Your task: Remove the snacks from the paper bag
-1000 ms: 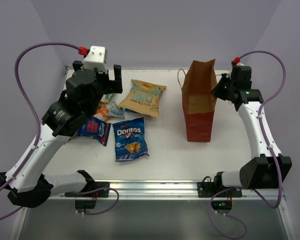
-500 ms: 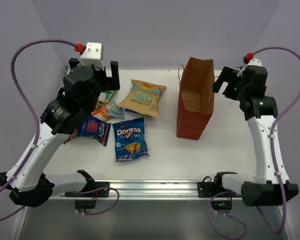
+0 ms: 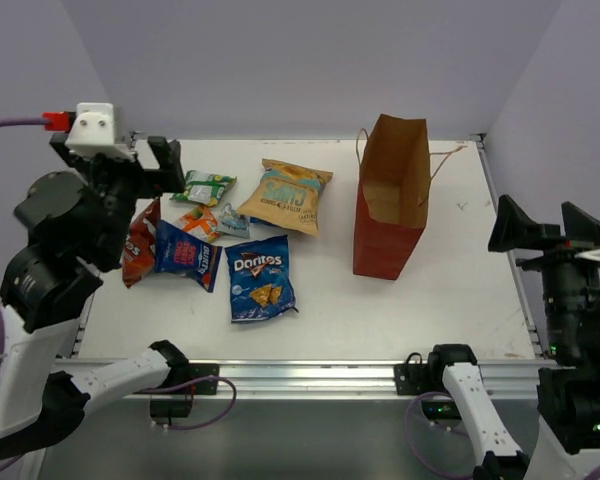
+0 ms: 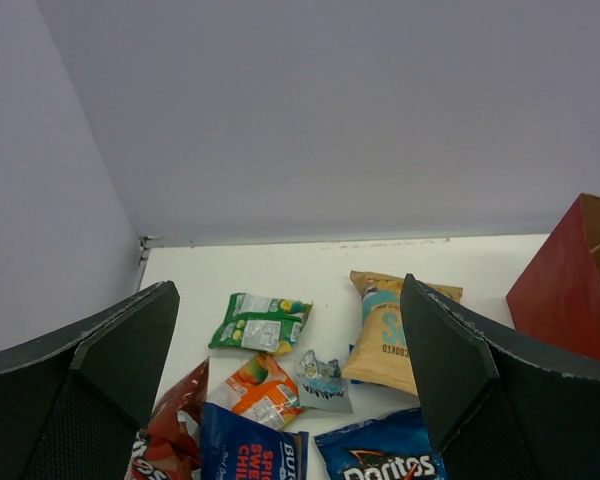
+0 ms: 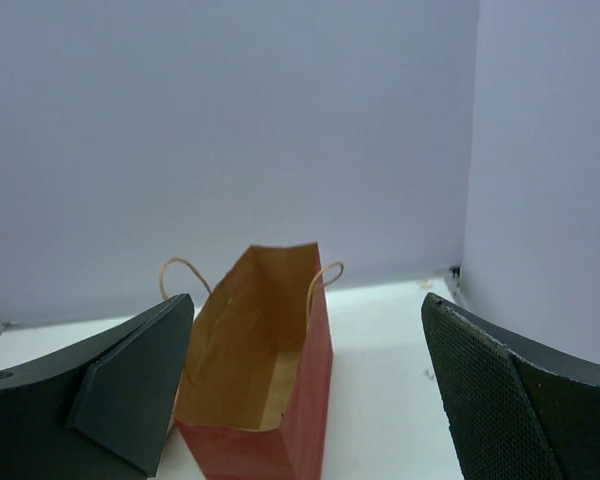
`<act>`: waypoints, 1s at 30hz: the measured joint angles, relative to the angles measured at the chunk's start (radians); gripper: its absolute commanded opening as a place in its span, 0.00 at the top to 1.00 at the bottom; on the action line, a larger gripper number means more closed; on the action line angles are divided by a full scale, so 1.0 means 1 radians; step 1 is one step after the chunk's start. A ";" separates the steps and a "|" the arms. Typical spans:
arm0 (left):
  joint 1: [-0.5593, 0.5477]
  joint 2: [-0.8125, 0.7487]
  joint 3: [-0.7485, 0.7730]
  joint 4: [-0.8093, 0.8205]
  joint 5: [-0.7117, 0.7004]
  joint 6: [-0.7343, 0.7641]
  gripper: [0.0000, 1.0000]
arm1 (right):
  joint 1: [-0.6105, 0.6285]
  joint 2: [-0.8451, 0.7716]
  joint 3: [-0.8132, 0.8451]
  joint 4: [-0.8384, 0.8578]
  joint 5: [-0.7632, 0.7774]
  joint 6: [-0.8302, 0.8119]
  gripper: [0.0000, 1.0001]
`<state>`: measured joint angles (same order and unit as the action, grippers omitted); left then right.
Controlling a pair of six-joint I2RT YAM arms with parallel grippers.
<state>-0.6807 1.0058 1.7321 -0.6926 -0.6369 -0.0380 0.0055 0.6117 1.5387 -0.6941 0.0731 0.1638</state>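
Observation:
The paper bag stands upright with its mouth open, right of the table's middle; in the right wrist view the paper bag shows only bare brown inside. The snacks lie to its left: a tan bag, a blue Doritos bag, a dark blue bag, a red bag, a green pack and an orange pack. My left gripper hangs open high over the left edge, the snacks below it. My right gripper is open at the right edge, apart from the bag.
A small grey-blue packet lies between the orange pack and the tan bag. The bag's loop handles stick out at its far end. Purple walls close the table at the back and both sides. A metal rail runs along the near edge.
My right gripper opened, let go of the bag's right rim and rose away to the right. The bag shifted slightly left. My left arm swung left and rose away from the snacks.

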 measured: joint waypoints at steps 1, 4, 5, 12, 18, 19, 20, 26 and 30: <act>0.000 -0.030 -0.003 0.000 0.000 0.012 0.00 | 0.000 -0.029 -0.004 0.013 0.000 -0.015 0.01; 0.000 -0.116 -0.018 -0.002 -0.004 0.045 0.00 | 0.000 -0.096 -0.038 0.051 -0.001 -0.048 0.01; 0.000 -0.146 -0.021 -0.003 -0.008 0.054 0.00 | 0.000 -0.117 -0.060 0.063 -0.005 -0.057 0.01; 0.000 -0.298 -0.080 -0.023 -0.052 0.087 0.00 | 0.000 -0.189 -0.172 0.090 -0.031 -0.082 0.01; 0.000 -0.395 -0.133 -0.080 -0.113 0.106 0.00 | 0.000 -0.262 -0.225 0.119 -0.038 -0.092 0.01; 0.000 -0.408 -0.136 -0.089 -0.125 0.110 0.00 | 0.000 -0.269 -0.225 0.127 -0.038 -0.094 0.01; 0.000 -0.418 -0.138 -0.096 -0.134 0.111 0.00 | 0.001 -0.273 -0.225 0.135 -0.039 -0.096 0.01; 0.000 -0.465 -0.148 -0.159 -0.183 0.109 0.00 | 0.013 -0.273 -0.224 0.159 -0.043 -0.102 0.01; 0.000 -0.492 -0.164 -0.179 -0.208 0.100 0.00 | 0.016 -0.270 -0.225 0.172 -0.065 -0.101 0.01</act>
<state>-0.6807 0.5133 1.5684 -0.8715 -0.8452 0.0624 0.0216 0.3420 1.3140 -0.5220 0.0078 0.0631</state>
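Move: Some 44 cm to the left hand's right and 15 cm ahead stands the emptied paper bag, its middle about 36 cm lower; from the right hand it is roughly 24 cm ahead and 9 cm left. Around 50 cm below the hands, the blue Doritos lies 5 cm ahead and 12 cm right of the left hand, 14 cm ahead and 42 cm left of the right; the Spicy Sweet Chili bag is 9 cm ahead and 7 cm left of the left hand. Backing off empty and wide open, both hands draw away from the paper bag. The left swings about 14 cm left and 13 cm back beyond the table's left side, rising slightly before sinking to finish 3 cm lower, turning some 10 degrees counter-clockwise. The right eases 5 cm back, dipping briefly, its fingers tipping up about 12 degrees. ##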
